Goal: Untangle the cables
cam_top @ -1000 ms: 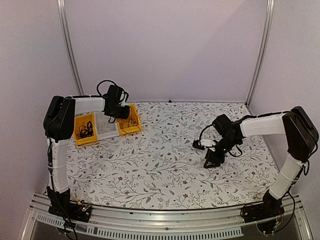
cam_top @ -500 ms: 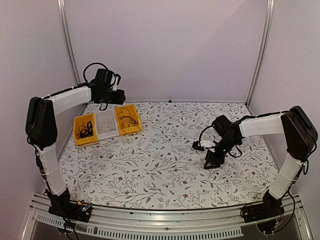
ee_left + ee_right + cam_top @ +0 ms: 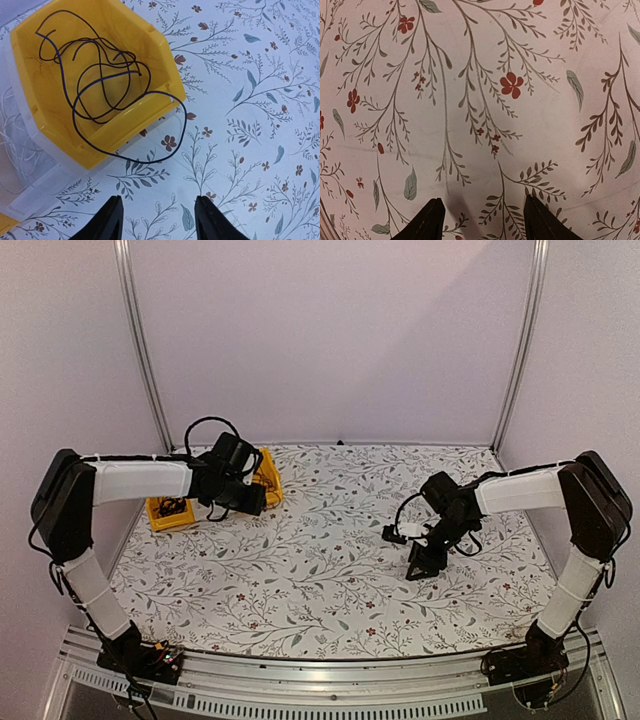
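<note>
A thin black cable (image 3: 107,85) lies loosely coiled in a yellow bin (image 3: 132,122); one loop hangs over the bin's front rim onto the floral tablecloth. My left gripper (image 3: 159,220) is open just in front of that bin with nothing between its fingers. From above, the left gripper (image 3: 252,504) hovers at the bins, covering most of the right yellow bin (image 3: 270,480). More dark cables (image 3: 172,507) sit in the left yellow bin (image 3: 160,519). My right gripper (image 3: 424,565) stands open and empty over bare cloth at the right, also seen as the right gripper (image 3: 482,220).
A clear bin (image 3: 22,165) sits between the two yellow ones. The bins stand at the table's back left. The floral tablecloth (image 3: 330,560) covers the table. Metal frame posts (image 3: 140,350) rise at the back corners.
My left gripper has opened. The left arm left the right yellow bin, swung up and back, then came down in front of the bins. The right arm stayed put.
</note>
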{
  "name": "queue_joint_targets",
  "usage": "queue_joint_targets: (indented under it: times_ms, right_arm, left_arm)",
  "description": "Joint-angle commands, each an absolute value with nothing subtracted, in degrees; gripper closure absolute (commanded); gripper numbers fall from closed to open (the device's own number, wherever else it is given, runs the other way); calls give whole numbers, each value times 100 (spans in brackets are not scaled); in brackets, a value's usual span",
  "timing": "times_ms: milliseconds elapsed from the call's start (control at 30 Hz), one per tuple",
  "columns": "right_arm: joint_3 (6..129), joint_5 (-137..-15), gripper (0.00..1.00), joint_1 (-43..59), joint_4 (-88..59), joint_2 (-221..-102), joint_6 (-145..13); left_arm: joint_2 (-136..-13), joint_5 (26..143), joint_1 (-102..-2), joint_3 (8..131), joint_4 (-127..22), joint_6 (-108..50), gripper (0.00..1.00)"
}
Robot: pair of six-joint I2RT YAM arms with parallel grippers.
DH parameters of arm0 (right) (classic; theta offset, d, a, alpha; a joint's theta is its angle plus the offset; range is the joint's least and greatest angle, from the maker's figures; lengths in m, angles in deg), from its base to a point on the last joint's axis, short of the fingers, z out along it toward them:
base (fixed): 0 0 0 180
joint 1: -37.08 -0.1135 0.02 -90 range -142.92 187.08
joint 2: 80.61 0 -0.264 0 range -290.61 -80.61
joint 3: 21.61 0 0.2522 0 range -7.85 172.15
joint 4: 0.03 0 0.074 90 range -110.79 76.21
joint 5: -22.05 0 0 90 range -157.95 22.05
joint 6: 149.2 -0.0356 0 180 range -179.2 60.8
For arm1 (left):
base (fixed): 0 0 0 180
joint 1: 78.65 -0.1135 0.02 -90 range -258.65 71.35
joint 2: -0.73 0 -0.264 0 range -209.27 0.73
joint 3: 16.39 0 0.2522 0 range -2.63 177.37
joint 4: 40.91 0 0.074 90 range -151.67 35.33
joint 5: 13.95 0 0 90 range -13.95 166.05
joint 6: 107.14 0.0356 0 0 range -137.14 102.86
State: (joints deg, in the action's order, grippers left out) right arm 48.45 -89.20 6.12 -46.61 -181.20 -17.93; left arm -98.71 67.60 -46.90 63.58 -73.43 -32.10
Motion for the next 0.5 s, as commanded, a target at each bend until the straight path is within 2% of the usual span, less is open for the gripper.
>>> queue_joint_targets:
  times_ms: [0, 267, 467]
  right_arm:
    - [4937, -8835, 42, 509, -4751, -18278, -1763]
    - [4920, -8792, 42, 509, -4745, -18272, -1772]
    - [4911, -8772, 42, 509, -4746, -18256, -1763]
  left_arm:
    - [-9997, 6584, -4566, 6263, -6940, -3474, 50]
    - [-10888, 4556, -3815, 6893, -7160, -1601, 52]
    - [-11198, 4207, -3608, 7001, -7302, -673, 52]
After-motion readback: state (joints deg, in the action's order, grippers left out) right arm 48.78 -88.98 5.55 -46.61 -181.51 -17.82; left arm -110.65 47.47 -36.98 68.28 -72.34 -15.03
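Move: Ahead of the left hand by about 7 cm, level sideways and some 6 cm lower, the black cable's loop hangs out over the near rim of the right yellow bin. That bin's middle lies roughly 17 cm ahead, 2 cm left and 7 cm below; the white bin is about 14 cm ahead and 15 cm left, equally low. From the right hand the loop is some 21 cm ahead, 39 cm left and 2 cm higher. Sinking about 4 cm in front of the right yellow bin, the empty left hand also shifts some 3 cm right, with no real advance. Its left side rolls up by nearly 30 degrees as the wrist turns slightly clockwise, swinging the fingers round to the left, below the hand; they stay half open and touch nothing, closing a little on the overhanging cable loop. ##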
